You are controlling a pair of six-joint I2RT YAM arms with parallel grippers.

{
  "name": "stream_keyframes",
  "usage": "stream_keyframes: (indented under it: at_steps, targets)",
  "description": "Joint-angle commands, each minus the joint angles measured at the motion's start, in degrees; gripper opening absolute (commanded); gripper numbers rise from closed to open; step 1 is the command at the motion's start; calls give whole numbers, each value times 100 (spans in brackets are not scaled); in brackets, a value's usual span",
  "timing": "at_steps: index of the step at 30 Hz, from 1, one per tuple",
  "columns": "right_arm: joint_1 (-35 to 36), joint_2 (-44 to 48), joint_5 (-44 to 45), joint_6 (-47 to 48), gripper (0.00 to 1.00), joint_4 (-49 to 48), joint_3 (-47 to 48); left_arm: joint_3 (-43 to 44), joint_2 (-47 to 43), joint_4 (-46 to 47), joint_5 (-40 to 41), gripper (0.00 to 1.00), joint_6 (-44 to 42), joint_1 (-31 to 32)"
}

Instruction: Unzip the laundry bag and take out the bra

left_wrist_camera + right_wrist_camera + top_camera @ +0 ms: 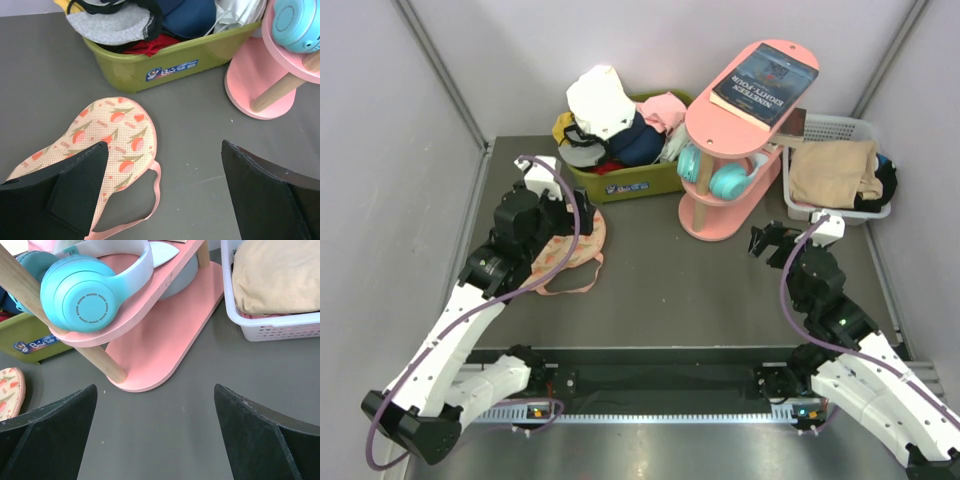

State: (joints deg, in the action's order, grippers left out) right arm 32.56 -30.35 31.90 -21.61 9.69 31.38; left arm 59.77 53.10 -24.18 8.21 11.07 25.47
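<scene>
The laundry bag [582,248] lies flat on the dark table at the left, peach mesh with orange-red prints, and looks closed. Its thin pink loop [155,186] trails toward the near side. My left gripper [578,214] hovers over the bag, open; in the left wrist view the bag [112,131] lies under the left finger and its right edge and loop show beside bare table between the jaws. My right gripper [765,241] is open above the table near the pink stand, and the right gripper [155,390] holds nothing. The bra is hidden.
A green bin [620,184] heaped with clothes stands behind the bag. Right of it is a pink three-tier stand [732,222] with a book [765,82] on top and teal headphones [85,300] on its middle shelf. A white basket [280,331] holds tan cloth [832,170].
</scene>
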Motion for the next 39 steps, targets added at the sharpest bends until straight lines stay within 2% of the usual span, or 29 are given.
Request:
stream_keyframes:
  at_steps: [1,7,10,15,19,24,27,30,35,39]
  targets:
    - [-65,-41,71,77,100,-205,88,-26,-107,133,269,99,-158,-7]
    - [-65,-111,18,139,100,-363,88,-386,-230,414,-38,99,-430,-7]
    - [-65,-112,-69,139,100,-450,71,-545,-283,423,128,99,-492,-7]
    - [-56,-173,-965,279,100,-705,26,-888,-318,511,401,99,-518,-25]
    - [49,-777,-1949,359,98,-837,123,-853,-55,196,594,99,-448,-25]
    - [751,-1411,-2346,-124,98,-1697,-87,-826,51,142,647,99,-334,-104]
    - [1383,-2026,-2215,-283,98,-2435,-27,-870,34,160,734,99,-307,-130]
    - [2043,-2904,-1942,-239,98,-2735,349,-897,7,186,918,99,-290,-148]
    - [2982,-4715,-1556,15,98,-2665,1570,-976,-72,212,1507,99,-307,-148]
    - [3380,-5901,-1371,-141,97,-2482,2486,-1011,-186,195,1851,99,-342,-148]
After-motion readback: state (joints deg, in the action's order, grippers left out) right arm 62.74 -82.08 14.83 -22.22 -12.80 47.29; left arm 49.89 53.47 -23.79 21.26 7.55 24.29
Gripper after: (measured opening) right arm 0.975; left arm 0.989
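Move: The laundry bag lies flat, its middle about 8 cm ahead of the left hand, 8 cm to its left and roughly 24 cm below. From the right hand it is some 48 cm left, 11 cm ahead and 19 cm down. The green bin stands about 32 cm ahead of the left hand and 10 cm to its right; the pink shelf's middle is some 27 cm ahead of the right hand and 5 cm left. The laundry bag is approached from both sides, untouched: after a short wait the right hand sweeps some 30 cm left towards it, sinking and drawing slightly back while swinging about 45 degrees counter-clockwise and tipping down. The left hand sinks about 7 cm, then eases left over it, rolling left side up and turning slightly counter-clockwise. Both grippers stay wide open. ##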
